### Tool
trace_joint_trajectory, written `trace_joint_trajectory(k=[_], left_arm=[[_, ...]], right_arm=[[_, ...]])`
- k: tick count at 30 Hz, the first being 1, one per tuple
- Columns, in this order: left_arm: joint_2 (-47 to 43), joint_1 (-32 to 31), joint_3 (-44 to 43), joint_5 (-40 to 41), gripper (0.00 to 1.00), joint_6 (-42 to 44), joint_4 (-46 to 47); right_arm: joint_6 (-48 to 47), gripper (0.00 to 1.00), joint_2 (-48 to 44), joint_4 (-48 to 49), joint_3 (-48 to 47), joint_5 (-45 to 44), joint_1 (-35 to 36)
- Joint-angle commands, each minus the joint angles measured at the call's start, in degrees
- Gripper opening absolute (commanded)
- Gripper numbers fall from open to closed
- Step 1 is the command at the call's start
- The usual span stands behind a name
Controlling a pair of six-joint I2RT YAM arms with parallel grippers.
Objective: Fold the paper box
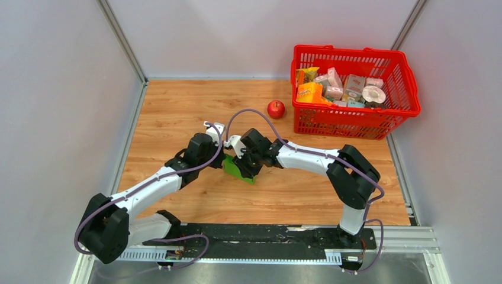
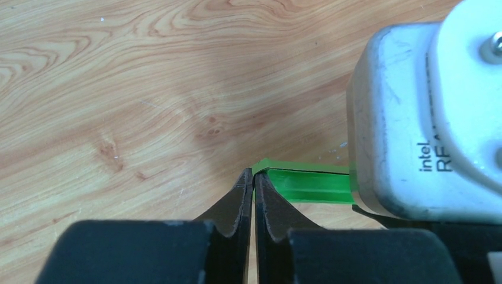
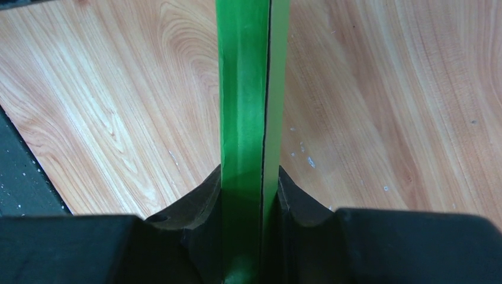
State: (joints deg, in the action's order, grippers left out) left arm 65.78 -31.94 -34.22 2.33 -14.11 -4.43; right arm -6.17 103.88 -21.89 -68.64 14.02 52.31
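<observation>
The paper box (image 1: 238, 170) is a bright green, open cardboard piece held just above the wooden table between both arms. My left gripper (image 1: 224, 157) meets it from the left. In the left wrist view that gripper (image 2: 253, 173) is shut empty beside a thin corner edge of the box (image 2: 308, 184), jaws touching. My right gripper (image 1: 246, 165) comes in from the right. In the right wrist view its fingers (image 3: 250, 173) are shut on the two green sides of the box (image 3: 243, 89), which stands on edge and runs straight away from the camera.
A red apple (image 1: 276, 109) lies on the table behind the grippers. A red basket (image 1: 355, 122) with several small packages stands at the back right. The right wrist's white camera housing (image 2: 426, 118) sits close beside the left fingers. Grey walls enclose the table.
</observation>
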Motion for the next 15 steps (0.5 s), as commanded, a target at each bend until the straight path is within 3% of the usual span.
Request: trace_joint_trajectory(k=[1,3,6,10,15], left_arm=[[-2.67,0.74,1.79,2.86,0.14,0.14,-4.01],[-5.38,0.74,0.82,1.46,0.28,-0.65,-5.85],[-8.37,0.83,-0.32,2.41,0.38,-1.18,-6.73],[-8.39,1.88,-0.41,1.28,0.38,0.39,-4.89],[-6.89,2.41,-0.41,-6.10,0.32,1.36,-2.08]], right_arm=[[-1.65,0.09,1.15,-4.04,0.44,0.66,0.68],[-1.65,0.09,1.50,-4.21,0.26,0.66,0.60],[-1.65,0.10,1.51,-4.48,0.09,0.92,0.68],[-1.74,0.10,0.98,-4.39,0.35,1.71,0.60],[-1.82,0.10,0.36,-3.95,0.88,2.67,0.60]])
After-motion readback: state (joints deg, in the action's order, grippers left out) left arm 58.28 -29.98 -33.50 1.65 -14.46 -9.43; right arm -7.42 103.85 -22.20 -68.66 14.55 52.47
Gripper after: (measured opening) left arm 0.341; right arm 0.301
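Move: The paper box is gripped by the right hand, its middle about 3 cm to that hand's left, 2 cm ahead and roughly level with it. From the left hand, at the box's far-left end, that middle lies some 5 cm right, 3 cm back and 2 cm below; the apple is about 17 cm right, 19 cm ahead and 7 cm below. Left fingers open about a third, coming free of the box's far-left end and backing up-left some 3 cm. ##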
